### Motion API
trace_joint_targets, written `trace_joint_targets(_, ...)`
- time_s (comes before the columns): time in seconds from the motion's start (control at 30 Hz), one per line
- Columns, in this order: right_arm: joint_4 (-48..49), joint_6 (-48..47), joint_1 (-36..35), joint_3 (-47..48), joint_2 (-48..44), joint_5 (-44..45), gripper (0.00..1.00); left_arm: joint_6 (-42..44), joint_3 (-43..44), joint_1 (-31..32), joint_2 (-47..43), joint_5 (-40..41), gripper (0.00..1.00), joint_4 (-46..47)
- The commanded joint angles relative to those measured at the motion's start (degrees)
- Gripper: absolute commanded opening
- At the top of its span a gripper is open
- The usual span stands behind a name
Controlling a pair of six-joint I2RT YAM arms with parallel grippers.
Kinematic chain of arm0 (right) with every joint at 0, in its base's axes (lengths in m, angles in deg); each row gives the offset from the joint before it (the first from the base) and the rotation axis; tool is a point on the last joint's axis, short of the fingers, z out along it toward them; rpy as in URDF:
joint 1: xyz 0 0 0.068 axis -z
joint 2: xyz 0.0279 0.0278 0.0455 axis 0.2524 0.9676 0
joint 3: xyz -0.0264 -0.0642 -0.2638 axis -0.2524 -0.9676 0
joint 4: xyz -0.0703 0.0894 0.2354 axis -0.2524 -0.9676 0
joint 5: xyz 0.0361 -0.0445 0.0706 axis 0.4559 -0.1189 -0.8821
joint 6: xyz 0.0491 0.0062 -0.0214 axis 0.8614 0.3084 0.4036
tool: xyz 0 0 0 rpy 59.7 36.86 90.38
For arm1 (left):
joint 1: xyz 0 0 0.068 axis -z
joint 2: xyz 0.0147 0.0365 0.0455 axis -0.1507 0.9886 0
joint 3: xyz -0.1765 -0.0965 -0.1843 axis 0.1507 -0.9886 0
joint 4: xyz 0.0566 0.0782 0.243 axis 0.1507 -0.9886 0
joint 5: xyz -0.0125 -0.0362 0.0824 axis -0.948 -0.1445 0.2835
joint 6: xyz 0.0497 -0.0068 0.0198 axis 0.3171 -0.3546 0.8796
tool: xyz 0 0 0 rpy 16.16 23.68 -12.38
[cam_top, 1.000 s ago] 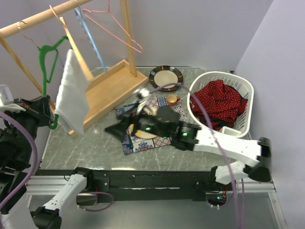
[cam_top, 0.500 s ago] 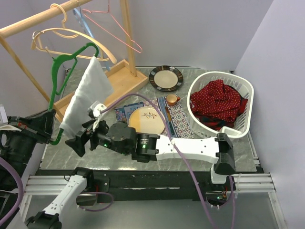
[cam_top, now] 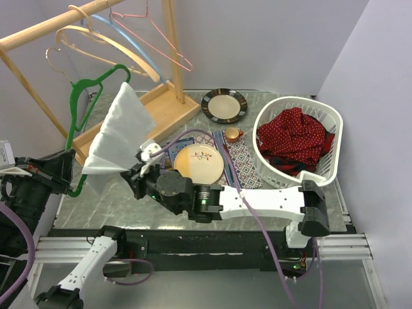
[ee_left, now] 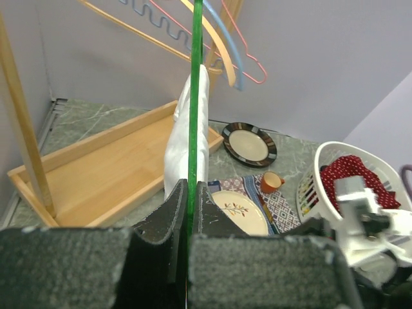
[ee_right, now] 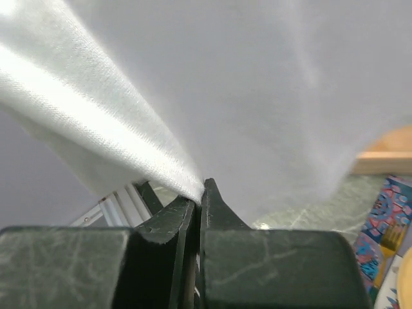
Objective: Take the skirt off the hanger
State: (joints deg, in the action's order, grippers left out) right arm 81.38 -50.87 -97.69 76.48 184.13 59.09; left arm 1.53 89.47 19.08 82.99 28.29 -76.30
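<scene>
A white skirt [cam_top: 119, 138] hangs from a green hanger [cam_top: 82, 96] at the left of the table. My left gripper [cam_top: 64, 164] is shut on the hanger's lower bar; in the left wrist view the green bar [ee_left: 195, 96] runs up from between the closed jaws of that gripper [ee_left: 191, 187], with the skirt [ee_left: 180, 141] behind it. My right gripper [cam_top: 134, 174] reaches across to the skirt's lower corner. In the right wrist view this gripper [ee_right: 201, 190] is shut on the white fabric's [ee_right: 225, 84] edge, which stretches up and away from the jaws.
A wooden rack [cam_top: 38, 29] carries several empty hangers above its tray base [cam_top: 151, 112]. A cream plate [cam_top: 198, 162] lies on a patterned mat, with a dark-rimmed plate [cam_top: 224, 105] and orange cup [cam_top: 232, 134] behind. A white basket [cam_top: 328, 116] holds red cloth at the right.
My right arm swung left across the table to the skirt and its jaws shut on the lower edge. The hanger and skirt tilted to the right, and the fabric is now pulled taut.
</scene>
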Motion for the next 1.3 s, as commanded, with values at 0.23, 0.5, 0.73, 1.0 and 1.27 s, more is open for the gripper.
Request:
trace_joint_targets(0.23,1.24,-2.22,3.17,-15.91,-23.01,21.35,0.0,2.7,-1.71,-0.13,-1.1,11.78,0.01,8.33)
trace_joint_targets(0.5,2.91,-11.97,7.29,-19.0,-42.53,28.32,0.0,3.14,-8.21,-0.13,-1.63,16.54,0.01,10.7)
trace_joint_targets(0.73,-0.25,-17.51,14.58,-12.42,-45.1,22.87,0.0,3.58,-9.71,-0.13,-1.1,19.08,0.01,12.02)
trace_joint_targets(1.0,-3.86,-18.74,30.93,-4.95,-41.84,16.18,0.0,4.98,-12.52,-0.13,-2.59,17.24,0.01,15.89)
trace_joint_targets(1.27,-1.39,-20.25,43.42,-6.78,-42.37,17.32,0.0,5.51,-13.4,-0.13,-3.83,19.26,0.01,18.17)
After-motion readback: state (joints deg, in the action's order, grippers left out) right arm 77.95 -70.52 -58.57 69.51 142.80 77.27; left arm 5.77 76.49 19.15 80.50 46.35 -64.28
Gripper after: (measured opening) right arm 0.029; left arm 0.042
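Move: The right gripper has the white skirt pinched already. The basket it is bound for lies about 50 cm to its right, some 21 cm ahead and 28 cm down. The green hanger's middle is about 8 cm left, 10 ahead and 15 above; the beige plate is roughly 18 right, 13 ahead and 34 below. From the left gripper, shut on the hanger, the basket is about 60 cm right, 25 ahead and 42 below. Sweep the right gripper some 45 cm to the right, nearly level at first, then climbing about 20 cm while easing forward, to pull the white skirt off the green hanger and carry it towards the basket. Keep the skirt pinched and swing the fingers some 60 degrees clockwise until they point forward. Keep the left gripper shut on the hanger, letting it drift a few centimetres left and forward. ##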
